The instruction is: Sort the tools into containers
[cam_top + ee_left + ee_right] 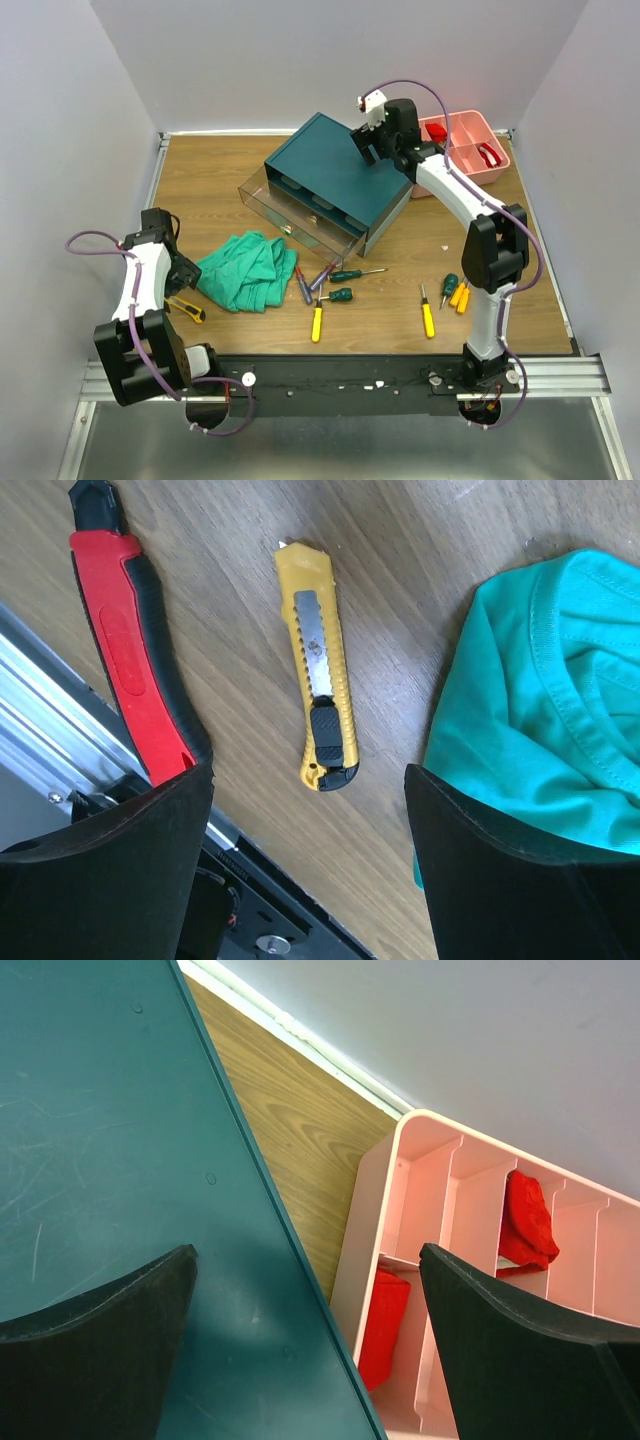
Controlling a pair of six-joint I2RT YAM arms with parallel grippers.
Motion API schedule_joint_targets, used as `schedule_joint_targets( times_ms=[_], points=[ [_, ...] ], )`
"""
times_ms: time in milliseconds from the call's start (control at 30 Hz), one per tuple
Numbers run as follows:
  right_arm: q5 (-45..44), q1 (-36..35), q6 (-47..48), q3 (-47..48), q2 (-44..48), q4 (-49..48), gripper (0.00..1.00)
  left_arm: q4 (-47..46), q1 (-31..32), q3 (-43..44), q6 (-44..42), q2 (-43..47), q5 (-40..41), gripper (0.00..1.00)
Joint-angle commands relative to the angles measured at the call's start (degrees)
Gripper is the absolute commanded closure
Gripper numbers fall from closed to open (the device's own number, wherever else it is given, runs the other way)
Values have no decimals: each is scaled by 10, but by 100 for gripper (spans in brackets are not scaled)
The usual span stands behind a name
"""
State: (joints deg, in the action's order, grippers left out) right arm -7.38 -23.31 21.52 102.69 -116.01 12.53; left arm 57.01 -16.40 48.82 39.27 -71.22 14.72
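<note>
Several screwdrivers lie on the wooden table in front of the dark teal box (335, 178): a green one (357, 273), a yellow one (317, 322), another yellow one (428, 318) and a red-and-blue pair (305, 285). A clear drawer (290, 215) of the box is pulled out. My left gripper (183, 273) (310, 860) is open and low over the table at the left, a yellow utility knife (320, 708) just ahead of its empty jaws. Above the box's top (120, 1160), my right gripper (368, 140) (305, 1330) hangs open and empty.
A crumpled green cloth (248, 268) (545, 700) lies between the left gripper and the screwdrivers. A red-and-black knife (135, 660) lies by the near table edge. A pink divided tray (463, 150) (420, 1210) holding red items (527, 1222) stands at the back right.
</note>
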Motion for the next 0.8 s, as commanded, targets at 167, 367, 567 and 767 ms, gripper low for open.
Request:
schedule_joint_targets(
  times_ms=[167,367,567,767],
  points=[
    [23,-4,-1,25,18,42,0,12,-10,15,-18,-48,-7,20],
    [28,-4,-4,38,14,46,0,-12,-15,-3,-1,-85,-4,30],
    [29,-4,-2,16,25,42,0,-47,-16,-21,13,-120,14,37],
    [29,-4,-5,11,27,39,0,-108,-14,-43,-2,-163,36,46]
  ],
)
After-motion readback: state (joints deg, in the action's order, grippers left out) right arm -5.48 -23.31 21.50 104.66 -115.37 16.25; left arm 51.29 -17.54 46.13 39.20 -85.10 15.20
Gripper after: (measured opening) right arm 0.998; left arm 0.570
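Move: The yellow cutter lies almost straight under the left hand, its middle about 7 cm below and some 2 cm to the left. The red cutter is roughly 9 cm to the hand's left and 5 cm back. The green cloth's middle is about 11 cm to its right and 9 cm ahead, both at table height. From the idle right hand, the yellow cutter is some 47 cm left, 36 cm back and 21 cm down. Over the yellow cutter, near its black slider, the left hand at first hangs almost still, then sinks about 5 cm towards it. The fingers, wide at the start, close to a little over half open with one on each side of the handle, while the wrist tips some 10 degrees so the fingertips swing back towards the base. No grip on the cutter yet. ##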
